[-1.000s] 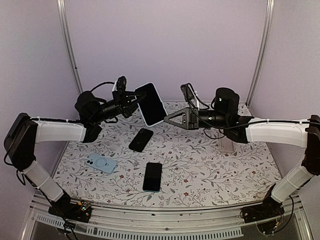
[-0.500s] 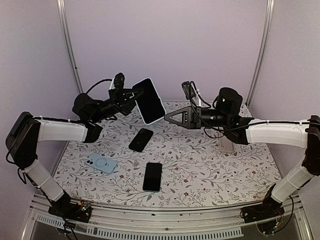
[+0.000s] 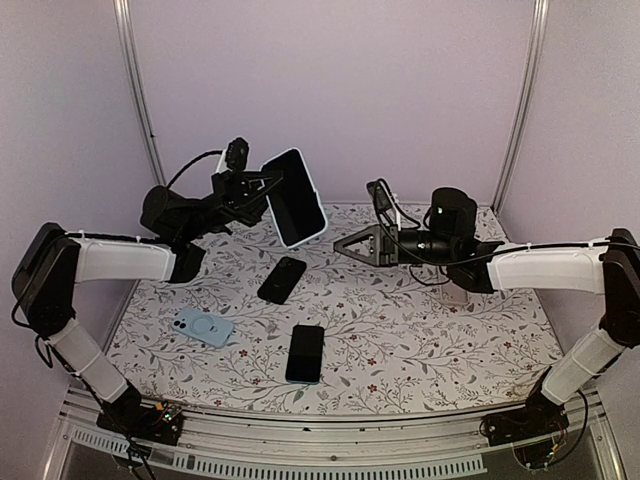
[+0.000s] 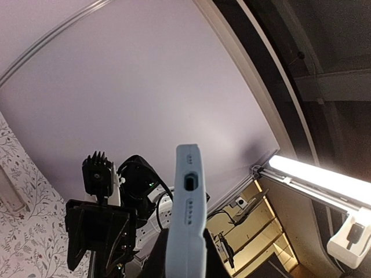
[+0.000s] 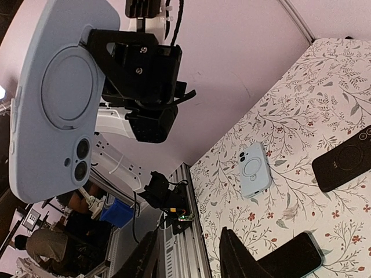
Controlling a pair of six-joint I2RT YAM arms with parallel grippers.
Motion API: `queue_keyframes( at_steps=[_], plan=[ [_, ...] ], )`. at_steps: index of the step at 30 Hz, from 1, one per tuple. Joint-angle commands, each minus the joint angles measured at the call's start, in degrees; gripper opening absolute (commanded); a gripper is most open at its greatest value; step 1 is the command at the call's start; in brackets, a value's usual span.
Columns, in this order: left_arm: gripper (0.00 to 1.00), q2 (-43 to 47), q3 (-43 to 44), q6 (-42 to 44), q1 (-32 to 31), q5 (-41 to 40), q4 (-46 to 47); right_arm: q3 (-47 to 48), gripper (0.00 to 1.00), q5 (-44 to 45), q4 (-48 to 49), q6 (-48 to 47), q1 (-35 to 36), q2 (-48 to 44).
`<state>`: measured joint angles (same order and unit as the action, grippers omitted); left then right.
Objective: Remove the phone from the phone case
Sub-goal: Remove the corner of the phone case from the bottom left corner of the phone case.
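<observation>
The phone [image 3: 296, 199], dark screen in a pale blue phone case, is held up in the air at the back left with my left gripper [image 3: 258, 190] shut on its upper left part. The left wrist view shows the case's bottom edge [image 4: 188, 214] with its port, squeezed between my dark fingers [image 4: 152, 267]. The right wrist view shows the case's back [image 5: 55, 98] with ring and two lenses. My right gripper [image 3: 345, 246] hangs open just right of the phone and lower, apart from it, nothing between its fingers [image 5: 239, 255].
On the flowered table [image 3: 400, 340] lie a pale blue cased phone [image 3: 203, 326], a black one [image 3: 283, 279] near the middle and another dark phone [image 3: 305, 352] nearer the front. A pale object [image 3: 456, 291] sits under the right arm.
My left arm has lifted the cased phone a little up and to the left. The right gripper has sunk slightly, widening the gap to the phone.
</observation>
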<state>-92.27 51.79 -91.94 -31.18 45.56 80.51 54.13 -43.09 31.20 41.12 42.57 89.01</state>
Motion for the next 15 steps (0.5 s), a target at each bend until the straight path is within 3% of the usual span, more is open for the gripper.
queue_keyframes(
  at_steps=[1,4,10,15],
  plan=[
    [0.00,3.5,1.2,5.3,-0.3,-1.2,-6.4,-1.0,0.39,0.5,0.6,-1.8,-0.1,-2.0],
    [0.00,4.5,1.4,7.7,-0.1,-2.3,-11.7,-2.5,0.47,0.1,2.6,-4.1,0.1,-5.2],
    [0.00,3.0,2.8,7.1,0.0,-2.2,-12.4,-4.3,0.67,-1.6,7.4,-6.9,0.9,-10.2],
    [0.00,2.1,4.3,7.1,-0.4,-1.4,-12.2,0.3,0.82,-1.9,6.6,-7.1,1.8,-7.6]
  ],
)
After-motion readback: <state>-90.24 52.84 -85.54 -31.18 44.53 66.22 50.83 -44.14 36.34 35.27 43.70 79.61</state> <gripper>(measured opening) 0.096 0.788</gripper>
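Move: From the right gripper, which is empty, the cased phone held by the left gripper has its middle roughly 9 cm to the left and 10 cm above, about level fore and aft. On the table some 25 cm beneath the right gripper, a loose phone lies about 7 cm to the left and straight below, and a dark-cased phone 18 cm ahead and 12 cm left. From the left gripper, the cased phone's middle is about 5 cm right, 2 cm back and 1 cm lower. Lift the right gripper about 6 cm, up towards the level of the held phone, while drawing it back some 4 cm and slightly right. Spread its fingers from about a third to nearly fully open and roll the wrist about 15 degrees, touching nothing. Keep the left gripper's pinch on the cased phone, easing it some 2 cm forward and down with a small tilt. ##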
